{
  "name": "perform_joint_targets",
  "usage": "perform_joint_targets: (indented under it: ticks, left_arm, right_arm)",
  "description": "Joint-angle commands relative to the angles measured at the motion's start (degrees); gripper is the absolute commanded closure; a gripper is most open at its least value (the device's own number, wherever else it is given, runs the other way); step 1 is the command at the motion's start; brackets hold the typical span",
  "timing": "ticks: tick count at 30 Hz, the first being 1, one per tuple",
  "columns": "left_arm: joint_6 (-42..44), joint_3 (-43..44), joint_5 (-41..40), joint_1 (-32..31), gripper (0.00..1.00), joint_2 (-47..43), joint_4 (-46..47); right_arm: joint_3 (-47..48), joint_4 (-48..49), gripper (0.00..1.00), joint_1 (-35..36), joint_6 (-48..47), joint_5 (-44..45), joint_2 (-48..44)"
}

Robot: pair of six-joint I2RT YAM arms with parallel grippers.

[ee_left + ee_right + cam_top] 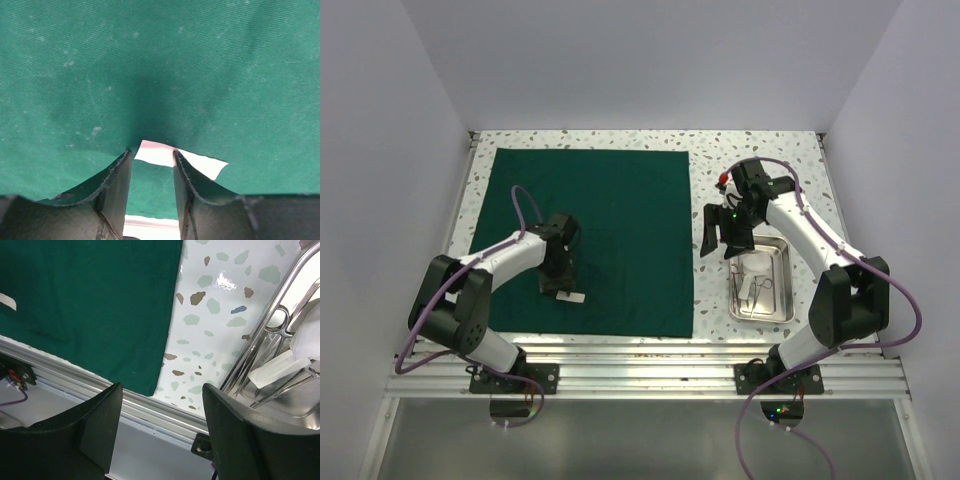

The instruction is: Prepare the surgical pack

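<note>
The surgical pack's dark green cloth (620, 220) (175, 65) (90, 295) lies spread flat on the left of the table. My left gripper (563, 290) (151, 152) points down onto its near part, tips on the fabric, jaws narrow but apart. A small white piece (572, 297) (200, 162) lies at the tips, not clamped. The steel tray (788, 270) (260, 340) sits to the right and holds silvery instruments (752, 290) (277, 322) and white gauze (755, 265) (307, 332). My right gripper (723, 245) (162, 389) hangs open and empty between cloth and tray.
The speckled tabletop (710, 160) shows as a bare strip between the cloth's right edge and the tray. An aluminium rail (650, 365) (150, 407) runs along the near edge. White walls close in the table on the left, back and right.
</note>
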Motion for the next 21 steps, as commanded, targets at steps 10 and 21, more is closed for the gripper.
perform_joint_targets:
  ticks: [10, 21]
  left_arm:
    - [0.1, -0.5, 0.0, 0.5, 0.7, 1.4, 2.4]
    - [1.7, 7.1, -1.0, 0.5, 0.8, -0.7, -3.6]
  right_arm:
    - [0.0, 1.9, 0.31, -0.1, -0.4, -2.4, 0.9]
    - [1.5, 1.9, 0.31, 0.0, -0.3, -3.4, 2.1]
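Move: The last white strip lies crosswise practically under the left fingertips, its middle about 2 cm to the hand's right, 1 cm back and 1 cm below, so the gap sits over its left part. Nothing else lies close; the green cloth's near edge is some 9 cm back from the hand. From the right hand, the strip is about 32 cm left, 8 cm back and 12 cm down. The white strip's left end is pinched between the left fingertips, which close from a bit under half open to about a fifth while the hand holds almost still, low on the green cloth. Only then does the hand start up and forward, about 1 cm each way, keeping its pinch and pointing down. ##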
